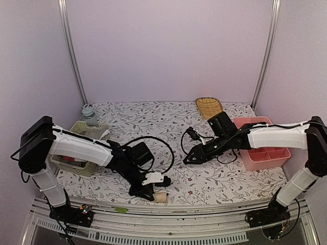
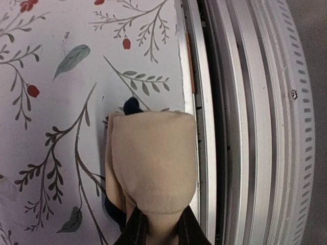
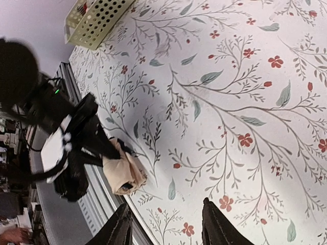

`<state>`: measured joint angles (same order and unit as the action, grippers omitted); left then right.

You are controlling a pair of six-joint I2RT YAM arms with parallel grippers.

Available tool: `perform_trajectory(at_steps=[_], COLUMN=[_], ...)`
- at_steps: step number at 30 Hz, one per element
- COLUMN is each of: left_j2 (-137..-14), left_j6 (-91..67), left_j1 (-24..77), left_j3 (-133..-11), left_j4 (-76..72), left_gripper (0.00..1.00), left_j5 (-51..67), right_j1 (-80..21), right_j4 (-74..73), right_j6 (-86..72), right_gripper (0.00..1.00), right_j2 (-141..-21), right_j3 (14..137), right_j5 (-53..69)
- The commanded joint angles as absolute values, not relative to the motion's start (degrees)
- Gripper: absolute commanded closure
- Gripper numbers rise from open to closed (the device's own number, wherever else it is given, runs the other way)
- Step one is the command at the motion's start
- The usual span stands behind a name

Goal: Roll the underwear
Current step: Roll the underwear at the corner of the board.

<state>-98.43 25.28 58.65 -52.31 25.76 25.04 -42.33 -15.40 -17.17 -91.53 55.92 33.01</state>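
Note:
The underwear (image 2: 153,163) is a beige roll with dark edging, lying at the table's front edge beside the metal rail. My left gripper (image 2: 161,230) is shut on its near end, with a black finger (image 2: 135,229) pressed into each side of the cloth. From above, the roll (image 1: 162,197) sticks out to the right of the left gripper (image 1: 155,194). My right gripper (image 1: 188,158) hangs open above the middle of the table, well apart from the roll. In the right wrist view, the right gripper (image 3: 166,227) holds nothing, and the roll (image 3: 122,172) lies ahead to its left.
A cream perforated basket (image 1: 92,127) with clothes stands at the left. A pink divided bin (image 1: 261,162) stands at the right. A woven tray (image 1: 209,107) and a small jar (image 1: 89,112) sit at the back. The metal rail (image 2: 240,122) borders the floral cloth.

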Motion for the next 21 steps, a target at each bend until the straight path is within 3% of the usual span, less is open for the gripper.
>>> perform_trajectory(at_steps=[1, 8, 21], left_j2=[-105.37, -111.11, -114.95], left_j6=[26.35, 27.44, 28.58], left_j1=[53.78, 51.61, 49.88], left_j3=[-55.36, -61.22, -62.36], left_j4=[37.16, 39.55, 39.9], left_gripper=[0.98, 0.96, 0.96], left_j5=[36.43, 37.19, 37.07], right_j1=[-47.4, -58.06, -68.29], right_j4=[-9.33, -7.89, -4.79], right_j6=[-14.07, -15.42, -5.26], right_gripper=[0.52, 0.53, 0.52], right_j2=[-83.18, -81.31, -96.0], right_j3=[48.63, 43.81, 56.37], right_j5=[24.44, 18.75, 13.8])
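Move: The rolled underwear lies about 12 cm back, 10 cm to the left of and 10 cm below my open right hand. My left fingers already pinch it, its middle some 2 cm to their right and about 1 cm below. Beyond it from my right hand, the table edge runs roughly 3 cm farther back, level with it sideways. A green scrap lies about 13 cm to the left of the underwear and 4 cm farther back. I swing my open right hand back about 10 cm, then curve it left some 7 cm to come in above the free end of the roll. It sinks only slightly, and its wrist turns counter-clockwise as it tips. My left hand keeps its pinch nearly in place, pitching about 20 degrees so its fingers point more towards my base. ##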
